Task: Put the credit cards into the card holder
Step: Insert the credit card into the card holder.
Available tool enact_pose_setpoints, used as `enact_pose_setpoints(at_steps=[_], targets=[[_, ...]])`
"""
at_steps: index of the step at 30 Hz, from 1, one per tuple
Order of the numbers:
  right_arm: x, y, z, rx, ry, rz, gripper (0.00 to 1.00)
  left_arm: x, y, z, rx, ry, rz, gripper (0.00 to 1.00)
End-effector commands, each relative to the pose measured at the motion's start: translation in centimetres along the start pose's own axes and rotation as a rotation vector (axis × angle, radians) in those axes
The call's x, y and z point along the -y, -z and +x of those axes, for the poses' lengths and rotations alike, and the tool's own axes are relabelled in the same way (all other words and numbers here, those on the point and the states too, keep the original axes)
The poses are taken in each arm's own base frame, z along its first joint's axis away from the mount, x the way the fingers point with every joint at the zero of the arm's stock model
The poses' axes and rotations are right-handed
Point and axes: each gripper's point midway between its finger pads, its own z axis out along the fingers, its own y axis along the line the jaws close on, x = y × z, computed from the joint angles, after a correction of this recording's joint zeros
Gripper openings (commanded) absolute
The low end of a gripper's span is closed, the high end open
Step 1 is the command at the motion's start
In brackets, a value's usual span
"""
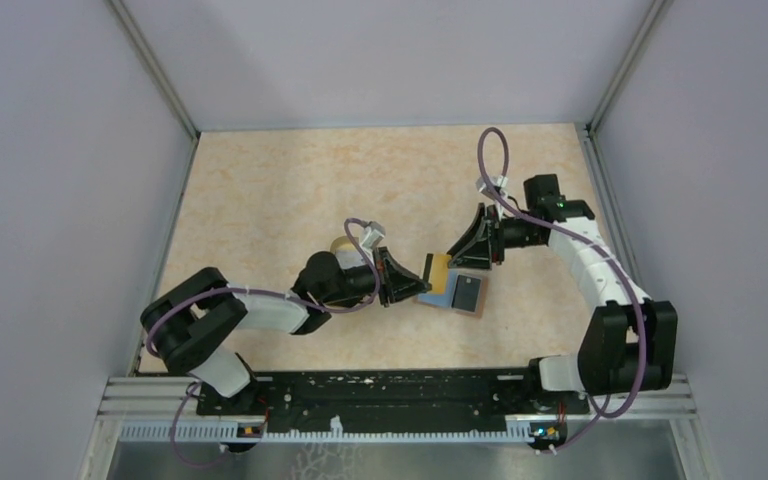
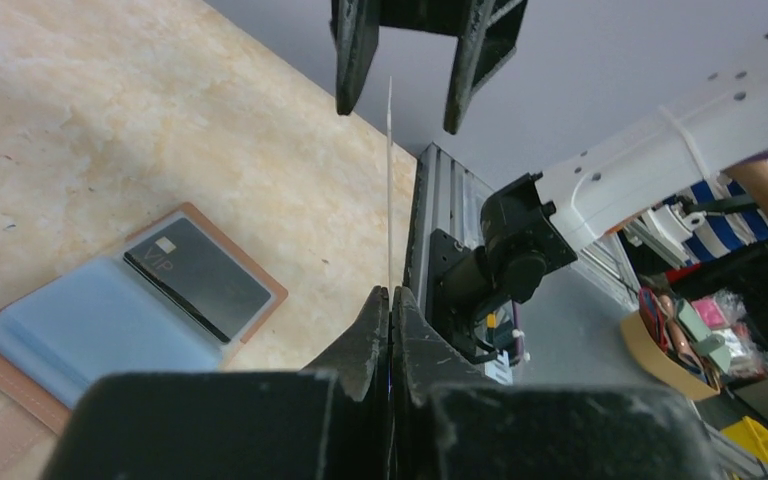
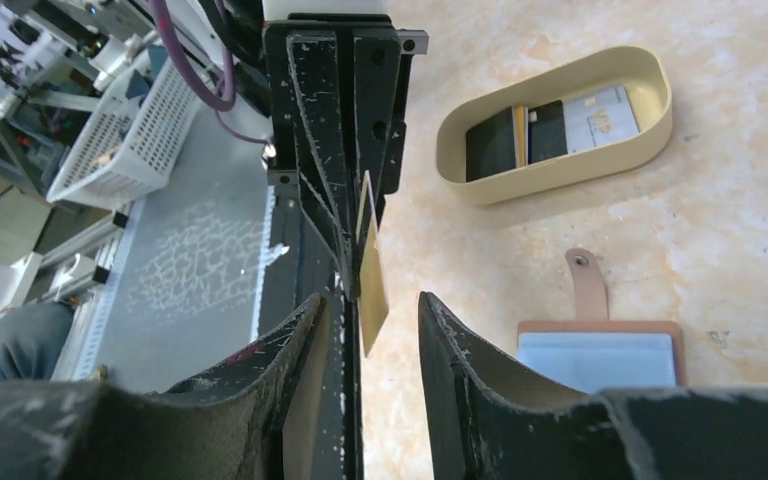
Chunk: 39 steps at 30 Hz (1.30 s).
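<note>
My left gripper [image 2: 391, 292] is shut on a thin yellowish credit card [image 2: 390, 180], held on edge above the table [image 1: 437, 271]. The card's far end sits between the fingers of my right gripper [image 3: 372, 300], which stands open around it with a gap on both sides. The card holder [image 1: 443, 297] lies open on the table just below both grippers, light blue inside, with a black card [image 2: 200, 278] lying on its right half. Its tab [image 3: 585, 285] points toward the dish.
An oval tan dish [image 3: 560, 125] holding more cards stands beyond the card holder; in the top view the left arm mostly hides the dish [image 1: 340, 243]. The metal rail [image 1: 390, 385] runs along the near table edge, and grey walls enclose the other sides.
</note>
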Motion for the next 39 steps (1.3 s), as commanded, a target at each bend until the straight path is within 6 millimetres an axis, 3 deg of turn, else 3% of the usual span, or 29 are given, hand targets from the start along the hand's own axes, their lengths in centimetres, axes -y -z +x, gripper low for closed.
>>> enact_pose_setpoints(at_steps=[1, 7, 12, 17, 19, 21, 23, 29, 32, 39], targets=[[-0.8, -0.2, 0.8, -0.065, 0.077, -0.041, 0.37, 1.2, 0.3, 1.2, -0.106, -0.029, 0.08, 0.0], [-1.1, -0.9, 1.6, -0.104, 0.074, -0.071, 0.34, 1.4, -0.2, 1.6, -0.155, -0.031, 0.103, 0.0], [-1.0, -1.0, 1.7, -0.112, 0.069, -0.069, 0.25, 1.3, -0.6, 1.4, -0.163, -0.035, 0.097, 0.0], [-1.2, -1.2, 1.8, -0.124, 0.078, -0.077, 0.0, 0.7, -0.8, 1.6, -0.172, -0.03, 0.077, 0.0], [-1.0, -1.2, 1.9, -0.133, 0.081, -0.071, 0.0, 0.1, -0.8, 1.5, -0.165, -0.021, 0.038, 0.2], [-0.1, -1.1, 1.7, -0.142, 0.08, -0.041, 0.0, -0.8, -0.5, 1.7, -0.162, -0.012, -0.019, 0.38], [1.3, -0.6, 1.4, -0.136, 0.057, 0.022, 0.0, -2.6, 0.3, 2.2, -0.153, -0.003, -0.126, 0.48], [7.5, 3.0, 1.2, -0.039, -0.073, 0.385, 0.0, -8.8, 3.9, 3.8, -0.109, 0.065, -0.498, 0.56], [9.2, 4.0, 2.1, -0.017, -0.081, 0.52, 0.0, -10.9, 3.6, 4.5, -0.162, 0.072, -0.592, 0.6], [10.5, 5.5, 4.1, 0.087, -0.198, 0.652, 0.0, -13.9, 1.7, 5.3, -0.252, 0.021, -0.664, 0.66]])
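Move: The left hand holds the gold card by its near edge. The open right fingertips it is offered to are about 5 cm ahead, 5 cm right and 3 cm above it. From the right hand, the card's middle lies some 3 cm back, 3 cm left and 2 cm lower. The holder's middle lies about 3 cm ahead, 2 cm right and 20 cm below, and the tray roughly 8 cm ahead and 22 cm left on the table. Right fingers pinch the card, left release it, then both sink 7–10 cm going forward, the right also rightward. ##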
